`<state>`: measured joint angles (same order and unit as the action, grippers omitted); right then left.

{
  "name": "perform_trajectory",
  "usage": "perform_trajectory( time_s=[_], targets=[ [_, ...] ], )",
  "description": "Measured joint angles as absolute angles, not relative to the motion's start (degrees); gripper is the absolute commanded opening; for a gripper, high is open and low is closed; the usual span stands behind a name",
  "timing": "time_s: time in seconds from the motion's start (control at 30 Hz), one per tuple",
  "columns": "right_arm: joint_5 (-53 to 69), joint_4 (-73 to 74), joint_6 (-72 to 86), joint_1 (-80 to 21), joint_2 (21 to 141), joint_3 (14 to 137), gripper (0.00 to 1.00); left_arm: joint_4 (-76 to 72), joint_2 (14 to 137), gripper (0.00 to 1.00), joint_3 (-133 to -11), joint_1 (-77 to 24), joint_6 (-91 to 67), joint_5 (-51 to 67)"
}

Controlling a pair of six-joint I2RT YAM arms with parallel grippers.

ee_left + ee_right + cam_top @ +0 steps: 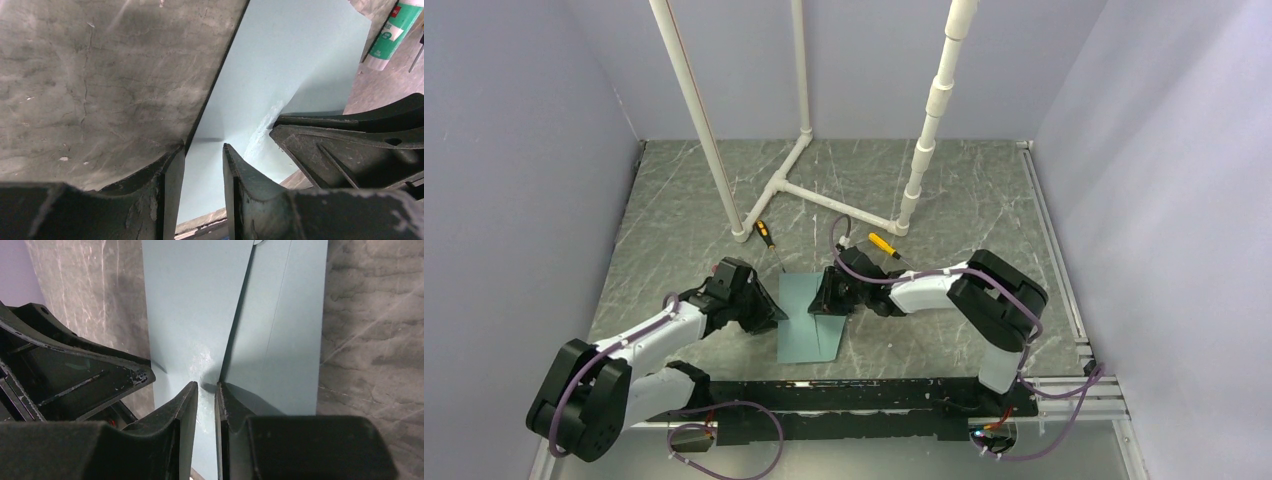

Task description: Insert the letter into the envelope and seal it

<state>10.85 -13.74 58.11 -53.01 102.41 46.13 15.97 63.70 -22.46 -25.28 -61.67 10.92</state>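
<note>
The pale teal envelope (809, 330) lies flat on the marble table between both arms. Its flap (280, 330) lies open towards the right, with the pocket's edge at my right gripper's fingertips. A whitish smear marks the envelope (165, 300) beside that edge. My right gripper (207, 385) hovers right over the pocket's edge with a narrow gap between its jaws and nothing in it. My left gripper (202, 147) stands open over the left edge of the envelope (280, 60), and teal paper shows through the gap. The two grippers (774, 305) (824, 297) nearly face each other. The letter is out of view.
A white pipe frame (789, 185) stands at the back of the table. Two yellow-handled screwdrivers (765, 232) (882, 242) lie just behind the envelope. A green and white tube (395, 30) lies beyond the envelope's far corner. A black rail (874, 395) runs along the near edge.
</note>
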Motion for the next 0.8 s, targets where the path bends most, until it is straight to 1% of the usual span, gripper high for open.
perform_trajectory(
  time_s=[0.07, 0.17, 0.27, 0.3, 0.37, 0.4, 0.43, 0.47, 0.5, 0.63, 0.73, 0.8],
  targets=[
    [10.74, -13.61, 58.04, -53.04, 102.21, 46.13, 0.30, 16.12, 63.70, 0.40, -22.55, -25.28, -61.30, 10.87],
    [9.37, -11.09, 57.08, -53.04, 100.49, 46.13, 0.38, 17.15, 63.57, 0.43, -23.20, -25.32, -60.75, 10.13],
    [7.18, -7.11, 54.81, -53.01, 96.51, 46.13, 0.48, 20.27, 62.76, 0.47, -24.53, -25.34, -59.81, 7.70],
    [6.07, -5.41, 53.43, -53.01, 94.19, 46.13, 0.52, 21.65, 62.11, 0.50, -25.08, -25.34, -59.44, 6.79],
    [3.68, -2.42, 50.87, -52.82, 90.15, 46.54, 0.56, 24.82, 60.10, 0.58, -26.50, -25.32, -58.85, 4.82],
    [1.93, -0.54, 48.95, -52.71, 87.94, 47.09, 0.58, 26.22, 59.05, 0.66, -27.31, -25.32, -58.39, 3.92],
    [0.08, 1.08, 47.00, -52.60, 85.93, 47.75, 0.60, 28.01, 57.65, 0.71, -28.47, -25.32, -57.78, 2.63],
    [-1.26, 2.13, 45.41, -52.53, 84.55, 48.23, 0.63, 29.08, 56.42, 0.84, -29.36, -25.32, -57.14, 1.85],
    [-3.38, 3.53, 43.13, -52.45, 83.05, 48.80, 0.66, 30.11, 55.02, 0.92, -30.35, -25.32, -56.40, 1.08],
    [-10.90, 9.21, 34.24, -51.66, 80.51, 50.87, 0.79, 33.32, 48.64, 0.93, -34.41, -25.30, -52.38, -1.56],
    [-14.50, 13.10, 29.82, -50.24, 82.02, 52.51, 0.80, 34.63, 44.91, 0.93, -36.95, -25.30, -49.82, -3.31],
    [-15.11, 15.03, 27.66, -48.45, 84.29, 53.71, 0.78, 35.20, 42.98, 0.93, -38.17, -25.30, -48.64, -4.67]
  ],
)
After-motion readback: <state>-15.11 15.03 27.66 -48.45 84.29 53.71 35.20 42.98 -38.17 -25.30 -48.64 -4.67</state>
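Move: The glue stick lies about 11 cm ahead of my right hand and 7 cm to its right, down at fingertip height. The envelope's middle is right by that hand, a centimetre back and a centimetre left, and the yellow screwdriver lies some 14 cm ahead and 18 cm right. From my left hand, the glue stick is about 12 cm ahead and 14 cm right, the envelope's middle level with it and 5 cm right. I lift my right fingertips off the envelope's flap and swing them up, right and forward towards the glue stick, about 11 cm rightward, sinking a couple of centimetres at the end. I open those fingers wide and tilt them forward and steeper. My left hand comes off the envelope's left edge and climbs some 13 cm, drifting left and forward, opening wide and tipping its fingers forward. ##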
